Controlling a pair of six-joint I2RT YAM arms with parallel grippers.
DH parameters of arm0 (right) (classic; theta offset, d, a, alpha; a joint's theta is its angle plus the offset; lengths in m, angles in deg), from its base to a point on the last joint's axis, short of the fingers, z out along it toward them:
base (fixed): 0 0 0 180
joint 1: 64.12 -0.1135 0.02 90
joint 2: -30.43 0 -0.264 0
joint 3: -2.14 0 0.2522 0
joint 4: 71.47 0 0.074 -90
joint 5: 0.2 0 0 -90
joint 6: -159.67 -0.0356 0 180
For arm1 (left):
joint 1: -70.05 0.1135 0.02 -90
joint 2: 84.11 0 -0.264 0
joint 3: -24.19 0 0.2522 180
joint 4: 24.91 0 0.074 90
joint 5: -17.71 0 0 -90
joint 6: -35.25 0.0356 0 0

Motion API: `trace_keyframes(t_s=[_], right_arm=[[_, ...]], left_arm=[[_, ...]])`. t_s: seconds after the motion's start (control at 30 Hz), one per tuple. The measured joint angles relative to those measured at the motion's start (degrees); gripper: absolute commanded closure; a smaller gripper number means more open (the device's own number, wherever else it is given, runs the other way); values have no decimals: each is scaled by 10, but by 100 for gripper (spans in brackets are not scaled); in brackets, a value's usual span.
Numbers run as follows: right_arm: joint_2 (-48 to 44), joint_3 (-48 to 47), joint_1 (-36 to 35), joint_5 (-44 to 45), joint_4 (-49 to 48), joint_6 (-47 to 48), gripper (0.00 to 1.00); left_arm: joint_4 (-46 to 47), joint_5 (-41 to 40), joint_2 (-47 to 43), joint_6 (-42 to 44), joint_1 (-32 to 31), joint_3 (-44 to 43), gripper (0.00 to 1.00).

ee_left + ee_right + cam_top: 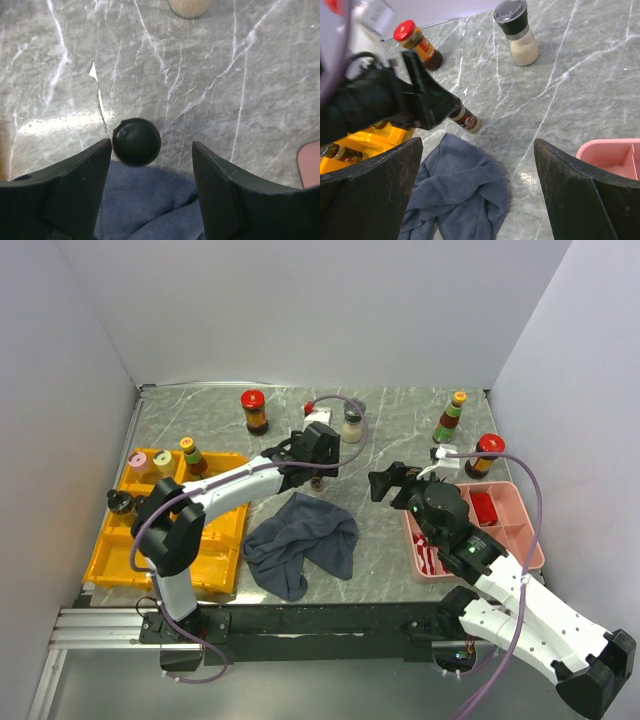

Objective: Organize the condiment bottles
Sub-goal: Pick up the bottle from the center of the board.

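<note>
A small bottle with a black cap and a red label stands on the marble table at the far edge of the dark cloth. My left gripper hangs right over it, open. The cap sits between the fingers, close to the left finger and well apart from the right one. My right gripper is open and holds nothing, above the table between the cloth and the pink tray. Other condiment bottles stand at the back: a red-capped jar, a grinder, an orange-capped bottle.
The yellow tray at the left holds several bottles, among them a pink-capped one and a black-capped one. Another red-capped jar stands just behind the pink tray. White walls close in the table on three sides.
</note>
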Motion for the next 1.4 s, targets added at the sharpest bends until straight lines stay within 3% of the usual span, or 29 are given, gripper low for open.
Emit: trace_keyframes(t_s=[0.33,0.5,0.53,0.7,0.8,0.83,1.17,1.4], right_arm=[[-16,2,0,0,-10,0,0],[-15,2,0,0,-12,0,0],[-15,2,0,0,-12,0,0],[-14,2,0,0,-13,0,0],[-11,2,0,0,-13,0,0],[-9,2,0,-1,-13,0,0],[-5,2,0,-2,-13,1,0],[-4,2,0,-3,-13,3,0]], left_arm=[[-31,-29,46,-1,-3,-33,33],[-39,-45,63,-2,-3,-45,42],[-40,-50,65,-3,-3,-45,50],[-47,-68,68,-11,-3,-45,66],[-52,-74,68,-16,-3,-46,81],[-56,-76,68,-17,-3,-47,99],[-134,-131,41,-83,-3,-76,99],[-236,-214,-23,-194,-3,-83,99]])
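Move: The small dark-capped bottle stands almost under my left hand, about 1 cm ahead, 1 cm left and its middle some 7 cm down. The salt grinder is about 14 cm ahead and 8 cm right, the red-lid jar 16 cm ahead and 16 cm left, and the blue cloth's middle 14 cm back and 5 cm left. From my right hand the bottle lies some 11 cm ahead, 18 cm left, 17 cm down. I ease my left hand about 3 cm down and slightly forward with the fingers partly open, then close them on the bottle's dark cap. Keeping that pinch, I lift some 7 cm and swing left and a little back towards the yellow tray, about 6 cm, turning the hand roughly 20 degrees counter-clockwise on the way. ##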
